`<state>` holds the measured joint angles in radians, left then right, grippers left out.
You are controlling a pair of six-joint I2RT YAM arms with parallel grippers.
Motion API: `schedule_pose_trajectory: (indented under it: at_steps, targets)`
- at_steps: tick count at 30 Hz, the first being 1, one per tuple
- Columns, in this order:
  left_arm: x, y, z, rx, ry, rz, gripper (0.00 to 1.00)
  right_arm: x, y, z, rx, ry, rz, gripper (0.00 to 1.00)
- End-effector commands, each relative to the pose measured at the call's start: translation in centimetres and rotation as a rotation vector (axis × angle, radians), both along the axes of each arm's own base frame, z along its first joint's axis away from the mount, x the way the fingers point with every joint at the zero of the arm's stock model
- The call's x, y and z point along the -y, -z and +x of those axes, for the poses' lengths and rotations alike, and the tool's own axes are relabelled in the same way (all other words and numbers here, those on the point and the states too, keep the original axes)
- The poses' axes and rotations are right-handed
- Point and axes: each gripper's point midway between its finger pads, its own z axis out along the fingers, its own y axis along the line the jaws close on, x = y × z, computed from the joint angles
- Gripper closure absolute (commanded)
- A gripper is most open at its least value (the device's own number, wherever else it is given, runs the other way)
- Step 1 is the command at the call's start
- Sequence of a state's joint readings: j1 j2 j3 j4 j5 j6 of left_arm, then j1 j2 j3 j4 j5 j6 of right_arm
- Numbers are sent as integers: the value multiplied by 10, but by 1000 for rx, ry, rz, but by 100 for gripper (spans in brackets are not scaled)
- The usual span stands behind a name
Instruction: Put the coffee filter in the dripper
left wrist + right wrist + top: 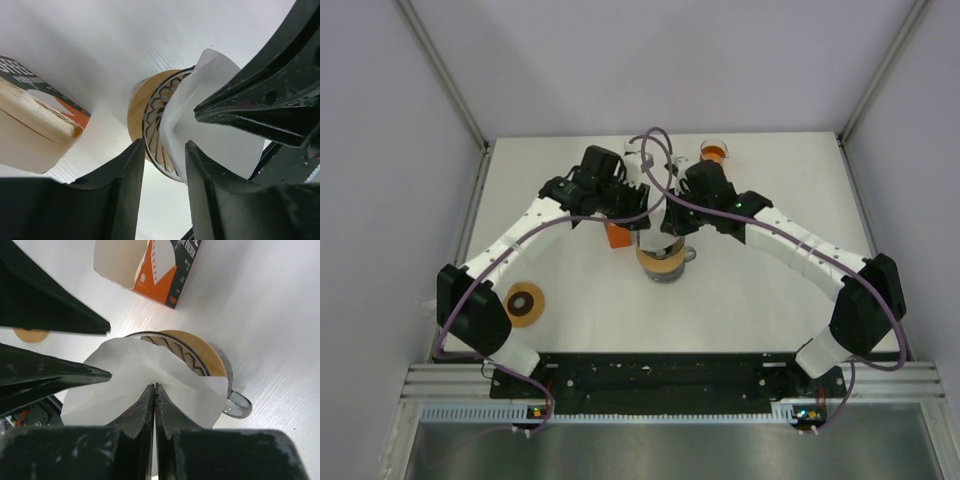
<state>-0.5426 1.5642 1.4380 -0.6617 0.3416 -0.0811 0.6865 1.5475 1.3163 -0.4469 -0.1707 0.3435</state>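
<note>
The coffee filter (131, 377), a white paper cone, hangs tilted over the dripper (202, 354), partly inside its mouth. The dripper has a tan ring rim, a ribbed inside and a clear handle, and stands mid-table (662, 263). My right gripper (154, 386) is shut on the filter's near edge. My left gripper (165, 145) is open, with its fingers (75, 374) on either side of the filter's (210, 112) other edge and a clear gap between them. Both grippers meet just above the dripper in the top view.
An orange filter carton (617, 235) with cream paper lies just left of the dripper. A tan disc with a dark hole (525, 303) sits near the left arm's base. A small glass with orange contents (714, 150) stands at the back edge.
</note>
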Motion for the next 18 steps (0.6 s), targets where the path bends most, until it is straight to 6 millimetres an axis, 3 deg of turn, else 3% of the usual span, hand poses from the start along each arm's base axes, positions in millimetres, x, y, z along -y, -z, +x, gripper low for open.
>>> schedule_pose_trajectory:
  at_steps: [1, 7, 12, 18]
  targets:
    - [-1, -43, 14, 62, -3, -115, 51, -7, 4, -7, 3, -97, -56, 100]
    - [-17, -59, 19, -18, -29, -257, 41, -11, 17, -7, 6, -126, -184, 100]
    - [-39, -45, 21, -147, -142, -334, 42, -16, 24, -5, 26, -126, -282, 100]
    - [-35, -37, 4, -244, -182, -419, 41, -12, 39, 2, 19, -88, -431, 100]
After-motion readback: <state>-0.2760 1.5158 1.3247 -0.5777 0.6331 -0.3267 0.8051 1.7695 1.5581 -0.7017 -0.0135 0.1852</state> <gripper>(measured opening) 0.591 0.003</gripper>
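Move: The right hand's shut fingertips are in the fold of the coffee filter, whose middle lies about 2 cm below and 2 cm left of them; the dripper's middle is some 2 cm left, 1 cm back and 6 cm down, the glass server under it about 13 cm down. From the left hand the dripper lies about 5 cm right, 1 cm back and 6 cm below, the filter box roughly 6 cm left, 6 cm ahead and 10 cm down. With its shut fingers inside the paper, the right hand presses the filter down into the dripper, sinking about 4 cm and drifting 2 cm left while rolling nearly 20 degrees so that its left side dips. The left hand opens wider and backs off about 5 cm to the left towards the filter box, going forward and up at first, then dipping and drawing back a little. ##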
